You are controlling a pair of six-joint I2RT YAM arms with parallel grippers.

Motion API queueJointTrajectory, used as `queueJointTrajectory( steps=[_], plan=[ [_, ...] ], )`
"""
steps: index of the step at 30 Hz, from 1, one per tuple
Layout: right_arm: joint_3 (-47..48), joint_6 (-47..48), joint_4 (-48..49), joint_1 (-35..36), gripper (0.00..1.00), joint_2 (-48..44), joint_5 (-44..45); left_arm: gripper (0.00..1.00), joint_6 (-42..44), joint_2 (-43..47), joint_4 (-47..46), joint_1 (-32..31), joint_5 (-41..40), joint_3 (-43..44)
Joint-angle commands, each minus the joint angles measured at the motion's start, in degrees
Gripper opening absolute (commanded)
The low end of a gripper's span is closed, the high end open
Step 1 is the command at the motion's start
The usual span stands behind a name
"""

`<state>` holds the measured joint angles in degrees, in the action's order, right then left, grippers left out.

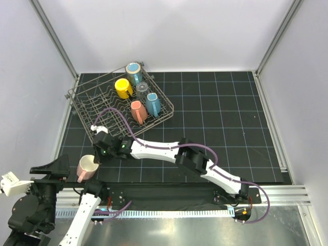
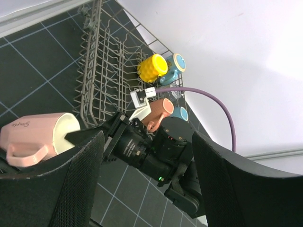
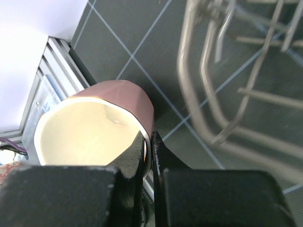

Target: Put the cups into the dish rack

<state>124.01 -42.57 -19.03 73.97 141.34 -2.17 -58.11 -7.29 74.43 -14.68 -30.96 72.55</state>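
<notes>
The grey wire dish rack (image 1: 95, 100) stands at the back left. In its right end are a light blue cup (image 1: 134, 69), a yellow cup (image 1: 123, 88), a clear tumbler (image 1: 142, 88), a blue cup (image 1: 152, 103) and a salmon-pink cup (image 1: 138, 111). A second salmon-pink cup (image 1: 87, 168) is near the front left edge, tilted. My right gripper (image 3: 150, 137) is shut on its rim (image 3: 94, 127), one finger inside and one outside. My left gripper (image 2: 147, 142) is open and empty, just left of that cup (image 2: 33, 137). The rack also shows in the left wrist view (image 2: 94, 61) and the right wrist view (image 3: 213, 71).
The right arm (image 1: 169, 151) stretches across the black grid mat from the front right, with a purple cable (image 1: 120, 120) looping over the rack's near edge. White walls close three sides. An aluminium rail (image 1: 205, 197) runs along the near edge.
</notes>
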Motion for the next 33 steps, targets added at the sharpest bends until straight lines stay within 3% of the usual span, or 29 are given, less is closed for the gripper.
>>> queueJointTrajectory(
  steps=[1,15,28,33],
  plan=[
    [0.6,0.5,9.6,-2.2,0.04,-6.7,-4.8,0.73,-0.2,-3.3,-0.2,-0.1,0.7,0.5],
    [-2.1,-2.9,18.8,-5.2,0.04,-9.3,-11.0,0.73,0.0,-3.2,-3.7,-0.1,3.9,-0.4],
    [-7.9,-2.6,28.3,-9.2,0.04,-17.7,-14.3,0.72,-3.5,-7.2,-12.2,-0.1,16.7,1.2],
    [-16.1,-4.4,36.9,-13.0,0.04,-23.1,-16.1,0.73,-4.3,-10.5,-18.6,-0.1,28.4,0.0]
  ],
)
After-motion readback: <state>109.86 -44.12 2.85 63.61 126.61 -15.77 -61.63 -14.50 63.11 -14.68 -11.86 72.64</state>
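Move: The right hand grips the pale pink cup by its rim. The dish rack's near corner is about 6 cm straight ahead of it and 4 cm lower; the rack's empty near-left area is roughly 25 cm ahead, 5 cm right; the salmon cup 23 cm ahead, 17 cm right; the yellow cup 37 cm ahead, 7 cm right, all about level. The open left hand has the held cup roughly 8 cm ahead, 3 cm right and 26 cm below, the rack corner 15 cm ahead, 6 cm right, 28 cm below. Upward, and forward by about half as much, the right hand carries the pale pink cup towards the rack, slowly first and then climbing fast to some 13 cm; its wrist rolls about 20 degrees, bringing the fingers nearer level, still pinching the rim. The open left hand eases forward, then swings right and up about 8 cm, turning clockwise and nearing the cup. ##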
